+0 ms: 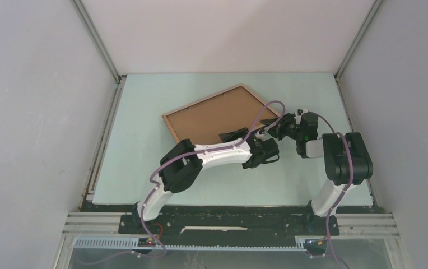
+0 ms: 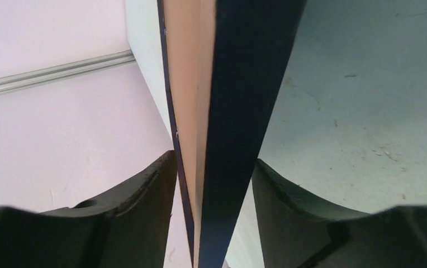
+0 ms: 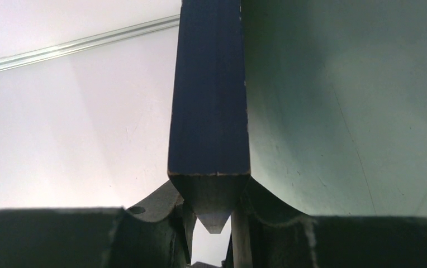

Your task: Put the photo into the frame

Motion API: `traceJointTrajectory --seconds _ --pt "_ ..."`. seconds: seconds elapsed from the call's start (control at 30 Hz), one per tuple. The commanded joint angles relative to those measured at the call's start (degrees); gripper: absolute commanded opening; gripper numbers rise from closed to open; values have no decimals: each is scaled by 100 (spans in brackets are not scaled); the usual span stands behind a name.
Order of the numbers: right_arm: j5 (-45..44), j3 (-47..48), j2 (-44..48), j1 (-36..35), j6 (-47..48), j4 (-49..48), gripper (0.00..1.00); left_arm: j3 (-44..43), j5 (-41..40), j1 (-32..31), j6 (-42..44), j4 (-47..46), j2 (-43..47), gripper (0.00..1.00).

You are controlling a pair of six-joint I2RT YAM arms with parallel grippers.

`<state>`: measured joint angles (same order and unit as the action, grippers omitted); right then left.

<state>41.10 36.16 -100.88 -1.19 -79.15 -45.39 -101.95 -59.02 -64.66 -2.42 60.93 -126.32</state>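
The frame [image 1: 203, 101] sits slanted at the back middle of the table, brown wood face up. The photo [image 1: 214, 115] lies inside it with its plain brown back showing. My right gripper [image 1: 279, 124] is shut on the frame's right corner; in the right wrist view the navy face [image 3: 208, 84] runs up from that corner, wedged in my right gripper [image 3: 211, 207]. My left gripper [image 1: 235, 136] is closing on the frame's near edge. In the left wrist view the frame [image 2: 239, 84] stands edge-on between the fingers of my left gripper [image 2: 214, 167], which have not yet closed on it.
The pale green mat [image 1: 144, 162] covers the table inside white enclosure walls. Aluminium rails [image 1: 97, 39] run along the wall corners and the table's sides. Purple cables [image 1: 268, 109] loop over both arms. Both arm bases sit at the near edge.
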Motion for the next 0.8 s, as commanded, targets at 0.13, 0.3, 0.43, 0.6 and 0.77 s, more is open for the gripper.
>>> traceJointTrajectory --seconds 0.13,0.3,0.43,0.6,0.77 --pt "312 38 339 65 -621 -570 0 240 -423 77 459 -389 361 30" --pt "457 345 625 75 384 194 30 158 -460 77 643 -286 757 0" --pt "464 593 1257 490 1878 1469 65 -140 -96 118 630 79 1226 0" --pt "-248 926 2522 848 3830 3594 83 -676 809 317 645 423 1887 0" --pt "-933 1046 3317 980 4481 4709 84 -2224 2201 713 603 1139 2198 0"
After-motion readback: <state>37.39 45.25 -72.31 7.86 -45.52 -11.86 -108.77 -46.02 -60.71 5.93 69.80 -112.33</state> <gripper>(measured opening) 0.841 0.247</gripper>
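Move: The frame is already tilted up. The long rail nearer to me runs between my left hand's open fingers, about 1 cm ahead and 1 cm left, level with them. From there the frame's middle lies some 8 cm ahead, 7 cm left and about 5 cm lower. The raised right corner is roughly 8 cm ahead and 12 cm right, at hand height. My right hand still pinches that corner, with the frame's middle about 3 cm ahead, 17 cm left and 5 cm below. I slide my left hand about 1 cm to the left along with the rail and close its fingers until they pinch it. Only then does my right hand open, let go of the corner and back off up and to the right, some 12 cm up, rolling its left side down. Meanwhile my left hand keeps the rail and lifts it almost straight up, about 10 cm. ##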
